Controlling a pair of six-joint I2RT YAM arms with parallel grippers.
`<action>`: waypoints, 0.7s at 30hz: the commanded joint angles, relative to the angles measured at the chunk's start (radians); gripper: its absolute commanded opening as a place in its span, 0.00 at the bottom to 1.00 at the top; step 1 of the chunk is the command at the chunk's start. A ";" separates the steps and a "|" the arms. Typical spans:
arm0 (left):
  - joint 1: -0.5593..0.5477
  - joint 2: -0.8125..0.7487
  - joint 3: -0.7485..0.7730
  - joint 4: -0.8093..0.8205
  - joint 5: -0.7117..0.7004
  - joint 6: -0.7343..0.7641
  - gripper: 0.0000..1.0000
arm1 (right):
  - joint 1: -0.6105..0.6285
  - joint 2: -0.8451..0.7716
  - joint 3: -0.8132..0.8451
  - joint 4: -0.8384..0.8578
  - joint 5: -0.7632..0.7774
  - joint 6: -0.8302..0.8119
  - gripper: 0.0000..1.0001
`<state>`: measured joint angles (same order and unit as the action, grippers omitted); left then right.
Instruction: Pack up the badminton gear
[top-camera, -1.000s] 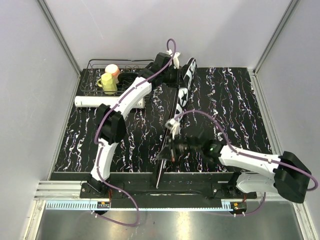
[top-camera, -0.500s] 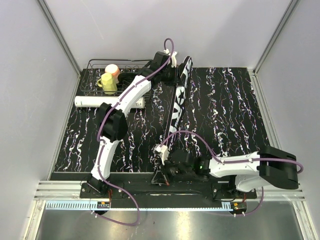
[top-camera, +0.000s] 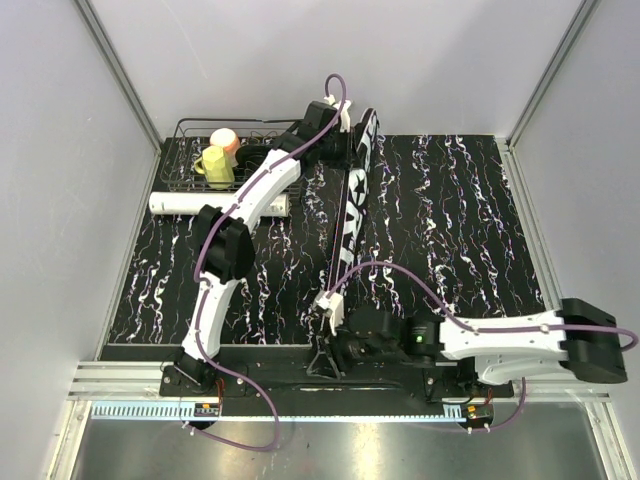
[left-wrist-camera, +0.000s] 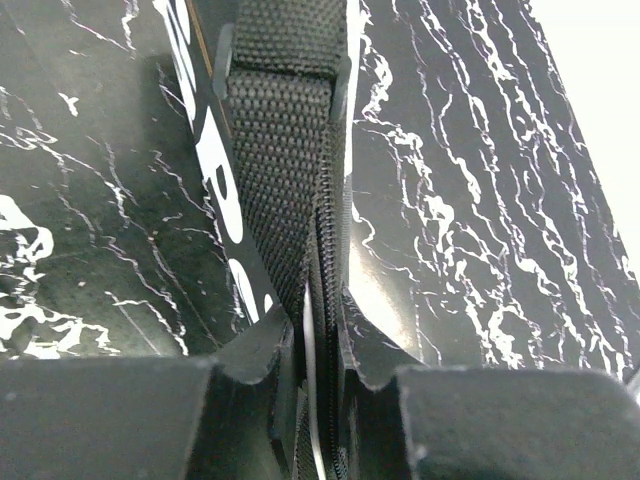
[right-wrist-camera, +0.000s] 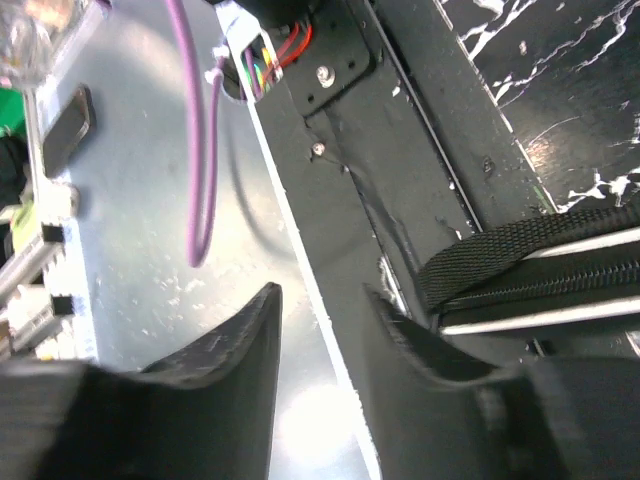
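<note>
The long black "SPORT" bag lies lengthwise down the middle of the table, from the far edge to the near edge. At its far end my left gripper is shut on the bag's zipper edge, just under the woven strap. At the table's front edge my right gripper stands open, its fingertips apart with nothing between them. The bag's near end with its strap loop lies just beside the right finger. A white tube lies at the left.
A black wire basket with a yellow cup and a pink cup stands at the far left corner. The metal frame rail and purple cables run along the near edge below my right gripper.
My right gripper pulled the bag's near end toward the front edge, then opened and let it go. The bag now lies straighter. My left gripper kept its grip at the far end.
</note>
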<state>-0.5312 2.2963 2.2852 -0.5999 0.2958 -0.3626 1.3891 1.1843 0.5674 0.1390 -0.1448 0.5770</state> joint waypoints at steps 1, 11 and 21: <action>0.019 -0.047 0.053 0.105 -0.069 0.121 0.00 | 0.037 -0.208 0.130 -0.262 0.240 0.004 0.53; 0.005 -0.077 -0.020 0.023 -0.125 0.119 0.00 | -0.030 -0.557 0.137 -0.613 0.840 0.190 0.96; 0.031 0.067 0.060 0.297 -0.102 -0.246 0.02 | -0.268 -0.204 0.169 -0.659 0.484 0.274 0.97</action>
<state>-0.5179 2.3081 2.2776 -0.5415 0.2249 -0.4255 1.1786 0.8677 0.7174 -0.4919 0.4587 0.8070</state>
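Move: The near stretch of the racket bag, where the right gripper is heading, lies about 10 cm ahead of the right hand, roughly level sideways and some 5 cm lower; the bag's near end is only about 4 cm ahead and 4 cm below. From the left hand, which holds the bag's far part, that stretch is some 36 cm back, 3 cm left and 12 cm lower. The white tube lies about 31 cm left of the left hand, 8 cm back and 17 cm below. Lift the right gripper, already clear of the bag's near end, about 14 cm while carrying it forward and right, opening the fingers wide and turning the hand clockwise some 50 degrees. Then bring it down about 10 cm on the bag's right side, over the near stretch. Keep the left fingers shut on the bag's far part, easing it about 2 cm forward. ##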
